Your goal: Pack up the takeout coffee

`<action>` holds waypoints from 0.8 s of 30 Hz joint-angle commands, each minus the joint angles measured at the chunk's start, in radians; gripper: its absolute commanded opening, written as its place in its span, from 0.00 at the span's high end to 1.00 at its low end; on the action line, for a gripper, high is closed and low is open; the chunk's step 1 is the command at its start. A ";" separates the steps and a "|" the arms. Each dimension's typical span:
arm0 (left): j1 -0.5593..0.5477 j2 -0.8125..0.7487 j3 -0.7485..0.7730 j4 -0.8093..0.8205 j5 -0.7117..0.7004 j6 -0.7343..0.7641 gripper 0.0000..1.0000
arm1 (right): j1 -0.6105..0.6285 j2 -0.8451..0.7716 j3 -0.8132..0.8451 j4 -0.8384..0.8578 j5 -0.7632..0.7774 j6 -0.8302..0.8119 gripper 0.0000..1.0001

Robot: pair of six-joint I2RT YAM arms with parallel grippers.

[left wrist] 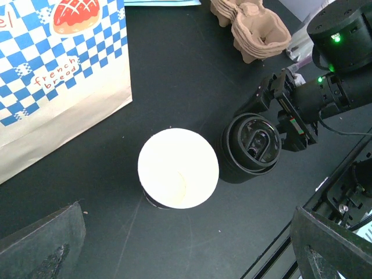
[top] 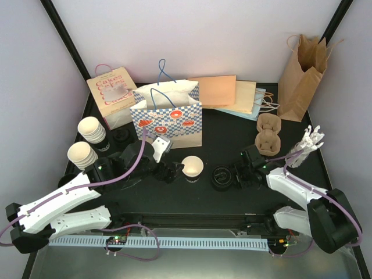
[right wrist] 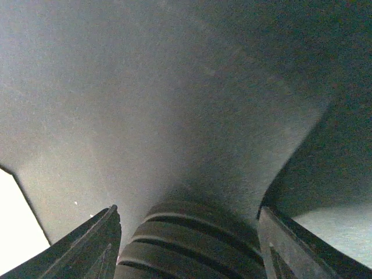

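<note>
One cream-white paper cup [top: 192, 167] stands upright and open on the black table; in the left wrist view the cup [left wrist: 178, 168] is seen from above. A stack of black lids [top: 221, 177] sits just right of it and shows in the left wrist view [left wrist: 251, 148]. My left gripper [top: 172, 172] is open and empty just left of the cup, its fingers [left wrist: 40, 244] spread wide below it. My right gripper [top: 237, 174] is open, its fingers [right wrist: 93, 247] standing either side of the lid stack [right wrist: 192, 244].
Two stacks of spare cups [top: 92, 129] stand at the left. A blue-checked bag [top: 168, 119] stands open behind the cup, with a "Cakes" bag [top: 111, 93], flat bags and a tall brown bag [top: 302, 72] further back. Pulp cup carriers [top: 268, 133] lie right of centre.
</note>
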 commanded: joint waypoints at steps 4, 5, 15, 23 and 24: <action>0.008 -0.017 -0.001 -0.004 -0.026 -0.004 0.01 | 0.007 -0.089 0.053 -0.222 0.239 -0.004 0.28; 0.008 -0.018 -0.001 -0.006 -0.027 -0.003 0.01 | 0.007 -0.099 0.069 -0.255 0.269 -0.015 0.26; 0.008 -0.020 0.003 -0.010 -0.037 0.000 0.01 | 0.007 -0.160 0.250 -0.446 0.441 -0.294 0.12; 0.008 -0.023 0.000 -0.010 -0.061 -0.008 0.01 | 0.021 -0.223 0.398 -0.455 0.368 -0.732 0.00; 0.008 -0.023 0.000 -0.008 -0.066 -0.010 0.01 | 0.025 -0.229 0.416 -0.465 0.355 -0.776 0.00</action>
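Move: The stack of black lids sits right at the right gripper, its middle about 5 cm to the left and 1 cm back, at pad height. The white paper cup stands some 17 cm left of that gripper and 1 cm ahead; the cardboard cup carrier is roughly 17 cm ahead and 12 cm to the right. From the left gripper the lid stack lies about 16 cm right, 5 cm ahead and 22 cm down. Open the right gripper from about two-thirds to fully wide and leave the stack of black lids standing: back off low to the right first, about 5 cm in all, then climb some 12 cm, easing a little forward. Swing the fingers on the way up from leaning left to pointing down and forward, turning the wrist counter-clockwise. ##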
